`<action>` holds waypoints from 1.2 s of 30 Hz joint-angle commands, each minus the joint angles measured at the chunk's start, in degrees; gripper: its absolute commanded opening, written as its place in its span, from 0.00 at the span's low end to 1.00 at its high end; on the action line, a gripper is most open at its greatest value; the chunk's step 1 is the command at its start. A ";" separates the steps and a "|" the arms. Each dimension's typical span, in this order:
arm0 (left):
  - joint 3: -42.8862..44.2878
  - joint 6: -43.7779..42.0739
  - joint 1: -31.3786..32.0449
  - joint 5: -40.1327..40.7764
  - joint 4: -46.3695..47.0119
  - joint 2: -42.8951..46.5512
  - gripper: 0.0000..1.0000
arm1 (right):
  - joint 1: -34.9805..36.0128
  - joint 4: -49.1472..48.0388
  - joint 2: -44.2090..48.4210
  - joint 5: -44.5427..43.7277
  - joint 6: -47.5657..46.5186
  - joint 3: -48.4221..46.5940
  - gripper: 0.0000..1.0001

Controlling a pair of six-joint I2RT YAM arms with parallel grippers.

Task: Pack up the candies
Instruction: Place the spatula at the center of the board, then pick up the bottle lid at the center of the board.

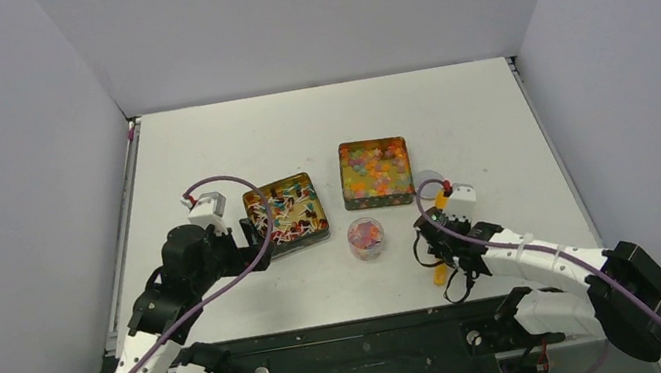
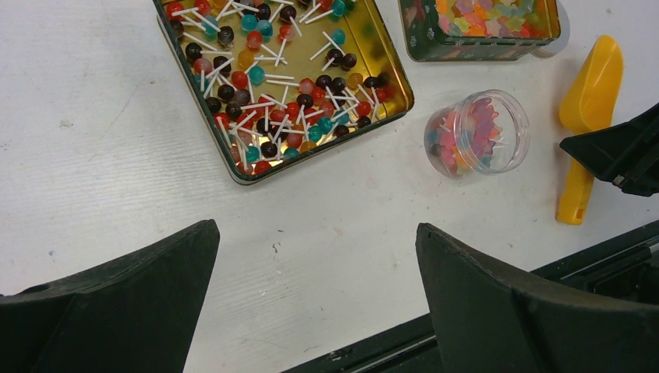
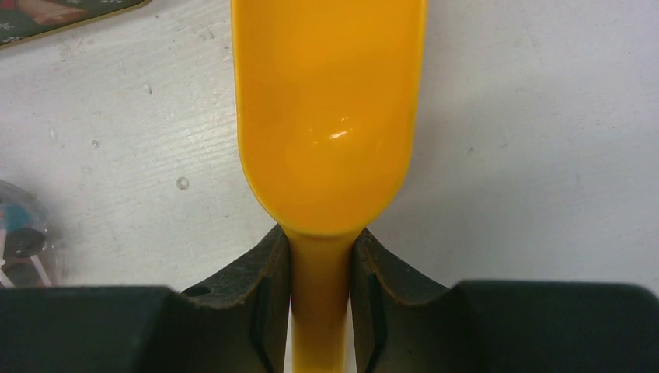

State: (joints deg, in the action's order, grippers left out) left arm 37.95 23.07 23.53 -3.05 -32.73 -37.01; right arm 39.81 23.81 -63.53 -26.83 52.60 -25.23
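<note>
Candies fill two square tins. The left tin (image 1: 286, 213) (image 2: 284, 78) holds small round sweets on white sticks, and the right tin (image 1: 375, 172) (image 2: 478, 27) holds orange, yellow and pink pieces. A small clear jar (image 1: 366, 238) (image 2: 476, 132) in front of the right tin also contains candies. My right gripper (image 1: 440, 247) (image 3: 320, 264) is shut on the handle of an orange scoop (image 3: 330, 116) (image 2: 589, 97), low over the table to the right of the jar; its bowl is empty. My left gripper (image 1: 257, 246) (image 2: 315, 287) hangs open by the left tin's front left corner, holding nothing.
The black base rail (image 1: 365, 353) runs along the table's near edge, in front of both grippers. Grey walls close in the left, right and back sides. A clear round lid (image 1: 428, 177) lies by the right tin's right corner.
</note>
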 commanded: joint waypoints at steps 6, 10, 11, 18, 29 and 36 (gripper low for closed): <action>0.63 -0.48 0.33 0.50 2.94 0.05 0.96 | -3.31 0.01 3.66 -0.13 -0.68 0.39 0.20; 0.59 -0.44 0.29 0.50 3.00 -0.16 0.96 | -3.85 2.13 6.74 -0.40 -2.87 -1.73 0.32; 0.62 -0.46 0.29 0.50 2.95 -0.16 0.96 | -4.15 2.52 8.02 -0.59 -3.71 -2.65 0.37; 0.63 -0.39 0.30 0.60 2.94 -0.22 0.96 | -6.73 7.66 10.93 -1.65 -8.44 -8.91 0.49; 0.64 -0.39 0.34 0.35 3.04 -0.36 0.96 | -16.47 9.19 5.46 3.79 -19.34 -21.49 0.71; 0.72 -0.40 0.30 0.29 3.10 -0.45 0.96 | -21.98 6.92 -0.60 7.09 -22.37 -25.80 0.84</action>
State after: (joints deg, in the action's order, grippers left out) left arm 37.95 23.07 23.57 -3.01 -32.73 -37.54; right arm 20.10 33.01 -61.23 -22.24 33.30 -47.99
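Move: The right gripper holds the spatula by its neck, low over the board, with the spatula's middle about at the fingers; its resting spot is roughly 1 cm to the right and 1 cm below. From this hand the round lid lies some 11 cm ahead and 1 cm left, the gummy tin about 14 cm ahead and 12 cm left, the jar 16 cm left and nearly level. From the left gripper the spatula is about 37 cm right, level in reach, 16 cm below. Ease the right gripper about 1 cm to the right, still pinching the spatula's neck, then open the fingers wide to let the handle go. As they open, lift straight off, then carry on up and forward, bearing right: some 13 cm up and 8 cm forward in all, tipping the fingers up about 10 degrees. ##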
